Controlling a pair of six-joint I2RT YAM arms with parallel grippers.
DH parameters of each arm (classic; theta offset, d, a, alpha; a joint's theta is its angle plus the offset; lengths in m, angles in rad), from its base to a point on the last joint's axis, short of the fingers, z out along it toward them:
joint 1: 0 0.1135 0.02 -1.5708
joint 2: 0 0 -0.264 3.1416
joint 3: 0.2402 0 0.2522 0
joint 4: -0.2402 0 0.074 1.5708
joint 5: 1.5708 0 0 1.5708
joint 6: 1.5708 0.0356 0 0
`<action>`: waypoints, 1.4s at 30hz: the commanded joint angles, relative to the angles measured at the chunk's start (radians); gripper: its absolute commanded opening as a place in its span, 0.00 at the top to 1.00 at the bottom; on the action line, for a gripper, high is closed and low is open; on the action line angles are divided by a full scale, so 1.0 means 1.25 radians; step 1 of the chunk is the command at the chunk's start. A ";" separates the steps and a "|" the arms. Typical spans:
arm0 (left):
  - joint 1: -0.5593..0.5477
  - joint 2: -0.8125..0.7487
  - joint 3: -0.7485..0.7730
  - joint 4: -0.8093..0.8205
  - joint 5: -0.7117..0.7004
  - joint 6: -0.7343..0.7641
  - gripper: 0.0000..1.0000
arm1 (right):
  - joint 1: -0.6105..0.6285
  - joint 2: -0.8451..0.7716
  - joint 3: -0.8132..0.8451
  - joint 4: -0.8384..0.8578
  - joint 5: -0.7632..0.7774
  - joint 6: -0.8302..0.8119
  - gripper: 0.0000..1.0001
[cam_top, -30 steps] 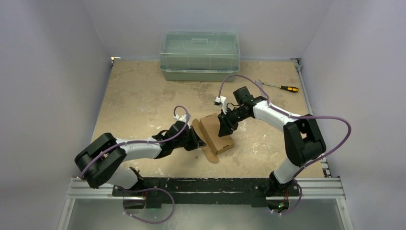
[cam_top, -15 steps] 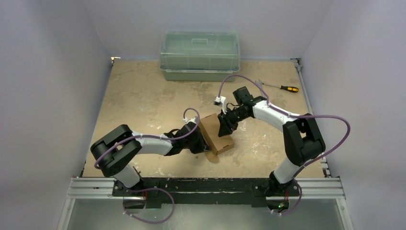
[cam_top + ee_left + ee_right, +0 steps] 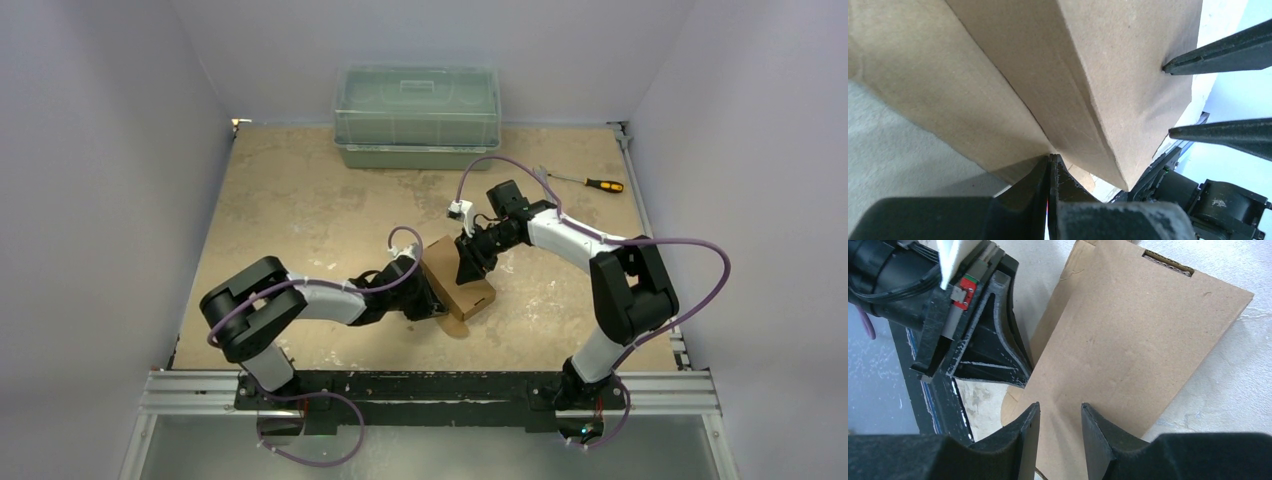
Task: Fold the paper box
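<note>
The brown paper box lies mid-table as a part-folded oblong carton with a rounded tab at its near end. My left gripper is shut and empty, its tips pushed against the box's left side. In the left wrist view the left gripper meets a crease of the cardboard. My right gripper is open and presses down on the box top. In the right wrist view the right gripper straddles the flat panel, with the left gripper alongside.
A green translucent plastic bin with a lid stands at the back centre. A screwdriver lies at the back right. Walls close in the table on the left, back and right.
My left arm has swung right and pushed into the box's left side, with the left flap still sticking out flat. The box has shifted slightly right. The right gripper has stayed on the box top.
</note>
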 commanded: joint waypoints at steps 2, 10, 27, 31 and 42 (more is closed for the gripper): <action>0.014 -0.103 -0.002 -0.125 -0.054 0.076 1.00 | 0.004 0.015 0.011 0.004 0.066 0.008 0.61; 0.093 -0.252 -0.065 -0.159 -0.155 0.178 1.00 | 0.004 0.023 0.008 0.009 0.082 0.008 0.63; 0.134 0.079 0.069 0.155 0.019 0.162 1.00 | 0.005 0.036 0.011 0.002 0.068 0.000 0.63; 0.134 0.079 0.066 0.163 0.024 0.168 1.00 | 0.007 0.040 0.013 0.000 0.068 -0.001 0.63; 0.135 0.071 0.005 0.288 0.107 0.154 1.00 | 0.007 0.046 0.013 0.002 0.083 0.002 0.63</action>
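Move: My shut left fingers are down at the near part of the paper box's left side. The middle of its long side flap, lying out along the table, is about 5 cm ahead and 1 cm left of them; the box's middle is 7 cm ahead and 3 cm right, and the flap's rounded near tab 3 cm back and 3 cm right. From my right hand, resting on the lid, the box's middle is about 3 cm left and 1 cm ahead, the flap's 8 cm left and 1 cm back. I lift my left hand about 4 cm off the near end of the crease, swinging it out left and forward over the flap, then set the shut fingertips back down and slide them right, in against the box's left wall, some 7 cm farther forward than before. The wrist tips up about 10 degrees. My right fingertips stay on the lid, holding the box and barely shifting. ##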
